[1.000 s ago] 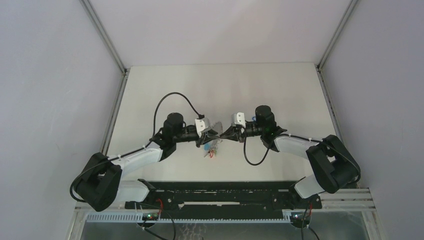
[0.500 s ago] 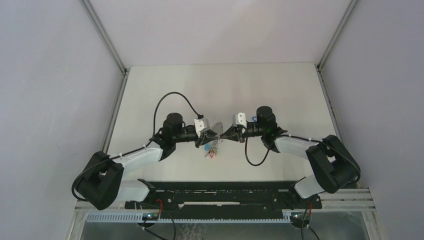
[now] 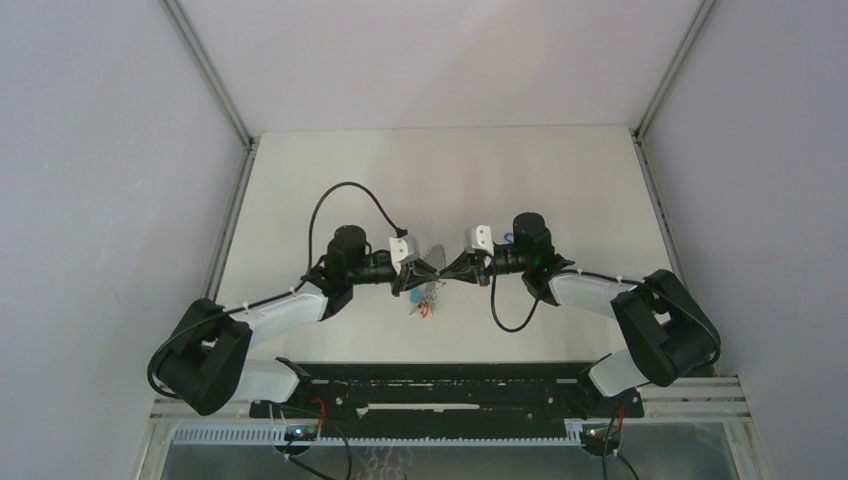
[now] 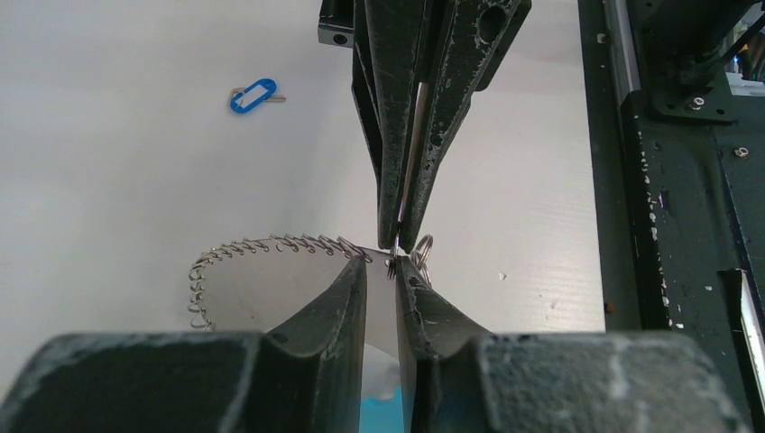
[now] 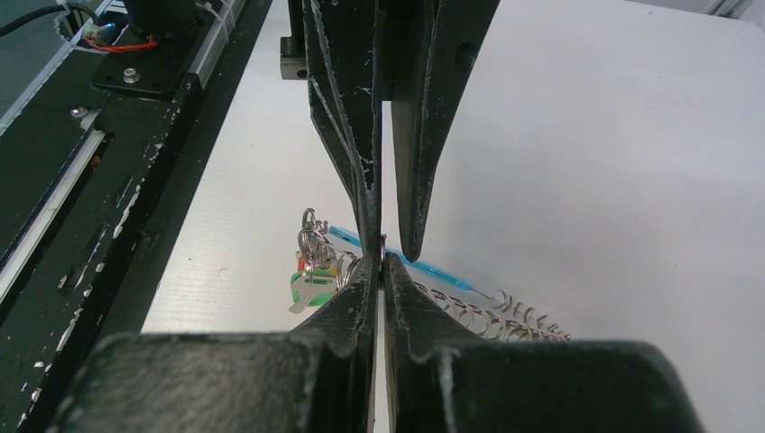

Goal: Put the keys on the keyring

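Note:
My two grippers meet tip to tip above the middle of the table. The left gripper (image 3: 424,272) (image 4: 390,266) is closing on the keyring (image 4: 257,244), a thin wire loop strung with small silver rings. The loop curves away to the left in the left wrist view. The right gripper (image 3: 449,270) (image 5: 381,262) is shut on the same wire, right at the left fingertips. Green, red and cyan bits of the keyring (image 5: 312,283) hang below. A key with a blue oval head (image 4: 255,95) (image 3: 508,238) lies alone on the table, beside the right wrist.
The black rail of the arm bases (image 3: 440,385) runs along the near edge. Grey walls close in the table (image 3: 440,170) at the left, right and back. The left arm's black cable (image 3: 340,195) loops over the table.
The left arm's elbow has drifted slightly to the right. Both grippers stay tip to tip at the same spot, only the right one holding the wire.

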Robot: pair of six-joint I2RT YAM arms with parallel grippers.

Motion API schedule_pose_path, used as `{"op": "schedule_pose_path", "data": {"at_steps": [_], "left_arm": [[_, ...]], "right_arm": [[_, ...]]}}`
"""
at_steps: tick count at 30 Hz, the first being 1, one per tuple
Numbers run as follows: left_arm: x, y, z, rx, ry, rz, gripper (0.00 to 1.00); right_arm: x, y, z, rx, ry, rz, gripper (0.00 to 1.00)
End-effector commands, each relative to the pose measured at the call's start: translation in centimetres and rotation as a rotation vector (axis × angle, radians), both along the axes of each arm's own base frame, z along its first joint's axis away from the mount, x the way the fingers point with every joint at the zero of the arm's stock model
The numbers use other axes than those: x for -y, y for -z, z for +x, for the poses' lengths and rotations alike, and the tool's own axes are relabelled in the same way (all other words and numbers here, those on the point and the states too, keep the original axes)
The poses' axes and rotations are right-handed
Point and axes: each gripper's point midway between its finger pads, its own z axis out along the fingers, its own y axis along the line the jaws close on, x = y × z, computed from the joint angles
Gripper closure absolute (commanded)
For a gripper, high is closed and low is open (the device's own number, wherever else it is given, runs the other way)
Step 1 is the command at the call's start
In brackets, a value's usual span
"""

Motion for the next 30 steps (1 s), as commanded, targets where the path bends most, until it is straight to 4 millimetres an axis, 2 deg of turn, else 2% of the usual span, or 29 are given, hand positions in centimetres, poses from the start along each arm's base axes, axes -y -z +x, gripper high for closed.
{"op": "schedule_pose_path", "data": {"at_steps": [1,7,12,18,25,27,30], "left_arm": [[0.4,-0.8,0.0,0.014,0.022,-0.035,0.79],[0.3,-0.7,0.1,0.01,0.019,-0.033,0.83],[0.4,-1.0,0.1,0.013,0.016,-0.042,0.98],[-0.7,-0.8,1.2,0.011,-0.091,-0.009,1.0],[-2.0,-0.2,2.6,-0.049,-0.253,0.004,1.0],[-2.4,0.0,3.1,-0.062,-0.3,0.014,1.0],[-3.0,0.2,3.8,-0.065,-0.351,0.038,1.0]], "right_arm": [[-0.3,-1.3,-0.1,0.041,-0.027,0.04,1.0],[-0.3,-1.3,-0.1,0.042,-0.028,0.041,1.0],[-0.4,-1.2,-0.1,0.037,-0.026,0.038,1.0],[0.0,-1.2,0.7,-0.017,0.066,0.01,0.99],[2.0,-0.5,1.7,-0.12,0.256,-0.082,0.68],[3.0,-0.2,2.1,-0.175,0.339,-0.114,0.64],[5.2,-0.2,3.8,-0.271,0.532,-0.136,0.64]]}}
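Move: The fingertips of both hands meet at the thin metal end of the keyring: it is right at the shut right fingers, and it stands between the left hand's still slightly parted pads. From either hand, the red and green key tags hang about 4 cm back, 2 cm to the left and 5 cm below; the coil-edged grey plate lies some 2 cm ahead, 1 cm left and 4 cm below. The blue key lies on the table some 12 cm ahead, 15 cm to the right and 13 cm below. The left hand first stays put and shuts its narrow gap onto the keyring's metal end while the right holds still, then carries that end about 3 cm forward and to its left, dipping slightly at the last and turning some 15 degrees counter-clockwise. Once the left has closed, the right opens to about a third, lets go and draws some 3 cm away to its right and forward, lifting a little as it turns clockwise by about 15 degrees. ##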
